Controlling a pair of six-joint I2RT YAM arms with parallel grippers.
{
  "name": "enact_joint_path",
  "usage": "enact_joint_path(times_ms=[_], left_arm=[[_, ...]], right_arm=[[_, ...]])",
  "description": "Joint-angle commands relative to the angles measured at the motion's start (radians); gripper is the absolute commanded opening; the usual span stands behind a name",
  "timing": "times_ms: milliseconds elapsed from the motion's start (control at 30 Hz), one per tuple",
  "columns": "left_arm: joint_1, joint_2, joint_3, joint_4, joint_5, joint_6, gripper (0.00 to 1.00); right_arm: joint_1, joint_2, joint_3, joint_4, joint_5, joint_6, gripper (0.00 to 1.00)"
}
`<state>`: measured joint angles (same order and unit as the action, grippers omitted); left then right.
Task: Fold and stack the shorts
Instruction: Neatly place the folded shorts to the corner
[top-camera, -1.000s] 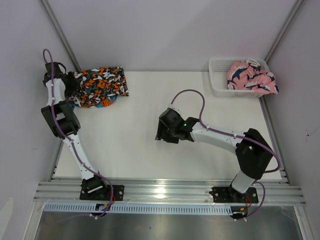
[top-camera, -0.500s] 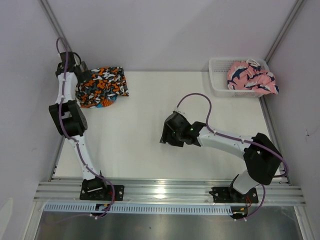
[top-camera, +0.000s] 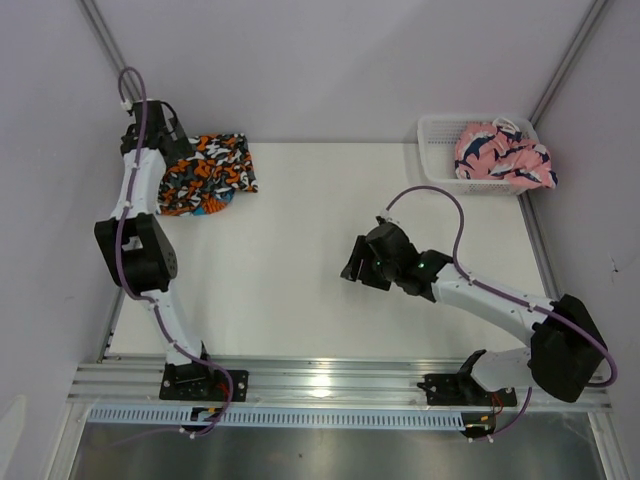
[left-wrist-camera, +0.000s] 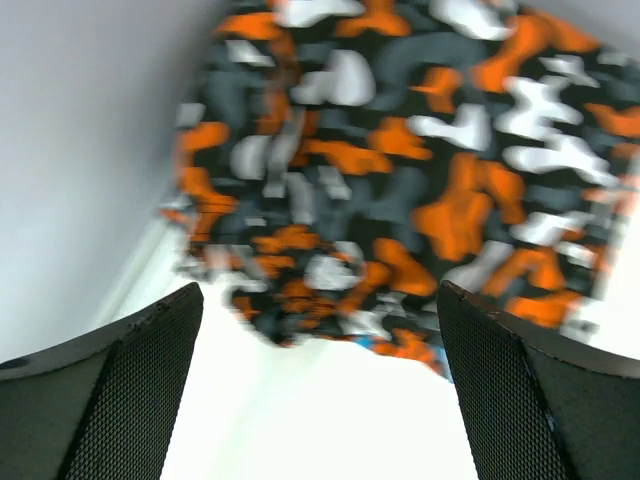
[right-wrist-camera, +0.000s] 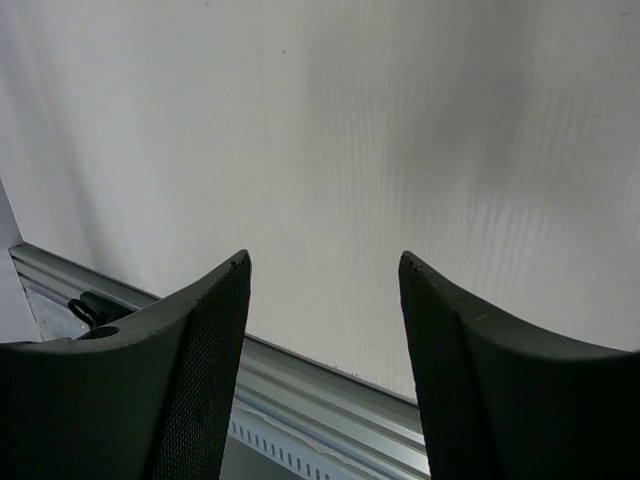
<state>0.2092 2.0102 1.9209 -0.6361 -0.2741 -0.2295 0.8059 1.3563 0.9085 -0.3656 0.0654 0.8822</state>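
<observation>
The orange, black, white and grey blotched shorts (top-camera: 205, 170) lie folded at the table's far left. They rest on the teal-blue shorts, of which only an edge (top-camera: 213, 207) peeks out below. My left gripper (top-camera: 172, 138) hovers at the stack's far left corner, open and empty. In the left wrist view the blotched shorts (left-wrist-camera: 400, 170) fill the top, blurred, beyond the wide-apart left gripper (left-wrist-camera: 320, 292), with a blue sliver (left-wrist-camera: 447, 362) at their lower edge. My right gripper (top-camera: 353, 268) hangs over the bare middle of the table. Its own view shows the right gripper (right-wrist-camera: 323, 260) open and holding nothing.
A white mesh basket (top-camera: 436, 160) stands at the far right with a pink printed garment (top-camera: 500, 152) spilling over its rim. The wall (left-wrist-camera: 70, 150) runs close beside the stack on the left. The aluminium rail (right-wrist-camera: 330, 390) edges the near side of the table.
My left gripper has opened and pulled away from the stack toward the far left corner. The right arm has swung its gripper to the right.
</observation>
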Motion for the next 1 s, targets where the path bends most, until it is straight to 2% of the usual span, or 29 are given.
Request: enact_joint_path(times_ms=[0, 100, 200, 267, 400, 533, 767, 967], left_arm=[[-0.067, -0.051, -0.051, 0.067, 0.096, -0.059, 0.99], [-0.068, -0.053, -0.101, 0.128, 0.194, -0.113, 0.99], [-0.061, -0.05, -0.167, 0.203, 0.135, -0.131, 0.99], [-0.035, -0.019, -0.197, 0.234, 0.11, -0.168, 0.99], [0.065, 0.022, -0.278, 0.318, 0.22, -0.231, 0.99], [0.096, 0.058, -0.318, 0.346, 0.217, -0.26, 0.99], [0.124, 0.185, -0.255, 0.296, 0.242, -0.287, 0.99], [0.121, 0.087, -0.301, 0.326, 0.188, -0.297, 0.99]], right_arm=[[-0.022, -0.08, -0.039, 0.048, -0.001, -0.034, 0.63], [-0.033, -0.138, -0.071, 0.053, 0.002, -0.038, 0.62], [-0.042, -0.193, -0.108, 0.057, -0.002, -0.038, 0.62], [-0.047, -0.224, -0.126, 0.06, -0.016, -0.04, 0.62], [-0.051, -0.232, -0.128, 0.042, -0.029, -0.052, 0.62], [-0.057, -0.22, -0.137, 0.06, -0.041, -0.048, 0.62], [-0.056, -0.194, -0.132, 0.073, -0.052, -0.034, 0.61], [-0.056, -0.192, -0.137, 0.073, -0.045, -0.026, 0.61]])
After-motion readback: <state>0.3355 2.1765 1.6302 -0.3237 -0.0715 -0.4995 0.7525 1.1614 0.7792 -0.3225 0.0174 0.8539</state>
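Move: The crumpled near-left edge of the camouflage shorts, next to be straightened, is roughly 17 cm below the left hand, level with it in reach and 2 cm to its left. The middle of those shorts lies about 6 cm ahead and 8 cm right; the blue shorts' exposed edge is 2 cm back and 9 cm right. The table's left rail runs 8 cm left. From the right hand, the crumpled edge is some 28 cm ahead, 55 cm left and 9 cm below. Swing the left gripper about 7 cm right over the camouflage shorts while starting to sink, then curve back left and drop to about 16 cm below the starting height, over their crumpled near-left edge. Roll the left side of the hand down some 20 degrees and keep the fingers wide open astride the bunched cloth. Ease the empty right hand a little right and up, clear of the work. ##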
